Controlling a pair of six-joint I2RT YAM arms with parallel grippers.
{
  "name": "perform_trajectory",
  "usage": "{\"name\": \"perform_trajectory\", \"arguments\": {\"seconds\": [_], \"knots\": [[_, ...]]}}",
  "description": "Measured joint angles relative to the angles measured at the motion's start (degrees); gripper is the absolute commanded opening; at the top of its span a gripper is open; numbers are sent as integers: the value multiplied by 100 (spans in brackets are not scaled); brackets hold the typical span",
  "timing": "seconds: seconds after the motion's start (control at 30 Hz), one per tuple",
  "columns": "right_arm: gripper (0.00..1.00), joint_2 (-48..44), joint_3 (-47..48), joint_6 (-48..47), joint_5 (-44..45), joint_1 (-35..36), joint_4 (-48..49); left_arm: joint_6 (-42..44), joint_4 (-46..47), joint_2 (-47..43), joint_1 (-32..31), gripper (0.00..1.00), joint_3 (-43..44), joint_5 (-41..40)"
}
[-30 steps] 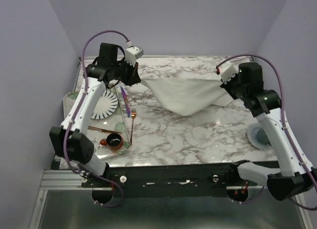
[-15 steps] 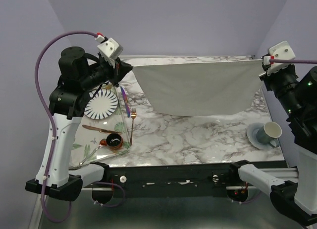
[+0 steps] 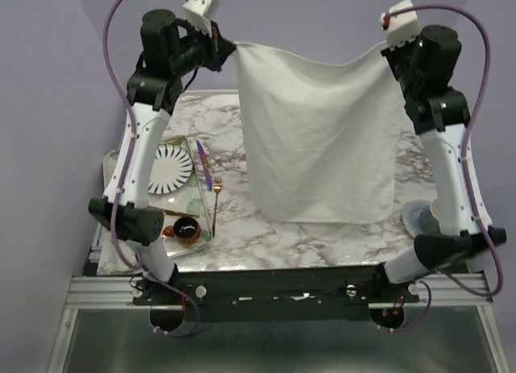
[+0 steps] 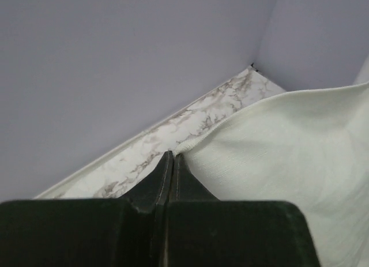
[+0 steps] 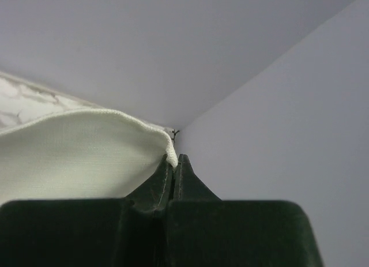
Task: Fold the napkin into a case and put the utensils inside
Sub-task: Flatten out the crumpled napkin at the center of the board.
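The cream napkin (image 3: pixel 318 135) hangs unfolded as a flat sheet high above the marble table, its lower edge close to the tabletop. My left gripper (image 3: pixel 232 44) is shut on its upper left corner, and the cloth (image 4: pixel 277 146) spreads away from the pinched tips (image 4: pixel 173 154). My right gripper (image 3: pixel 382 49) is shut on the upper right corner; a bit of hem (image 5: pixel 170 156) pokes out between the tips (image 5: pixel 175 157). The utensils, a purple-blue piece (image 3: pixel 203 163) and a copper-gold fork (image 3: pixel 216 197), lie on the table just right of a clear tray (image 3: pixel 196 202) at the left.
A striped white plate (image 3: pixel 168 168), a copper knife (image 3: pixel 165 213) and a small dark bowl (image 3: pixel 186 228) sit at the left on the tray. A cup on a saucer (image 3: pixel 422 220) stands at the right front, partly behind my right arm.
Both arms have risen, lifting the napkin from a sagging span low over the table to a sheet hanging at full height. The grips on both corners have held.
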Motion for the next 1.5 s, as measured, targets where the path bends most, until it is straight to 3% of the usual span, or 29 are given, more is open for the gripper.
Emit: {"name": "perform_trajectory", "arguments": {"seconds": [0.1,0.27,0.43,0.57,0.7,0.87,0.97,1.1,1.2,1.5], "knots": [[1,1010,809,136,-68,-317,192,-39,221,1220,0,0,1266,-393],[1,2369,2586,225,-437,-686,529,-28,737,2208,11,0,2194,-949],[1,2448,2804,190,-761,-697,1296,70,1558,2295,37,0,2275,-1386],[1,2131,2090,184,-1165,-693,2205,282,2413,2181,155,0,2085,-1543],[1,1836,870,-4,-1545,-697,3093,678,2957,1823,269,0,1250,-1318],[1,1709,-1095,-658,-2208,-702,3639,1460,3254,951,326,0,-1252,-817],[1,1499,-2868,-1167,-2682,-737,3672,1971,3099,562,339,0,-2837,-573],[1,1099,-4382,-1646,-3121,-734,3451,2455,2651,313,339,0,-4387,-361],[1,796,-4833,-1888,-3322,-737,3241,2669,2267,310,339,0,-4835,-247],[1,772,-4734,-2312,-3344,-737,2201,3099,1386,299,319,0,-4920,227]]}}
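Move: I hold the hanging napkin by its two upper corners. The board's middle is about level ahead with my left hand, 10 cm to its right and 47 cm below; the rainbow knife lies about 15 cm to that hand's left and 1 cm farther out, the fork 14 cm back and 10 cm left. From my right hand the board's middle is some 24 cm left and 1 cm ahead, the mug 18 cm back and 20 cm right. I fling the napkin out with both hands together: about 13 cm forward and up some 8 cm with my fingertips tipping up, then fast down over 40 cm towards the board while drawing back roughly 10 cm, wrists tipping down again. Both hands keep their pinch on the corners, and my right turns some 30 degrees counter-clockwise. ##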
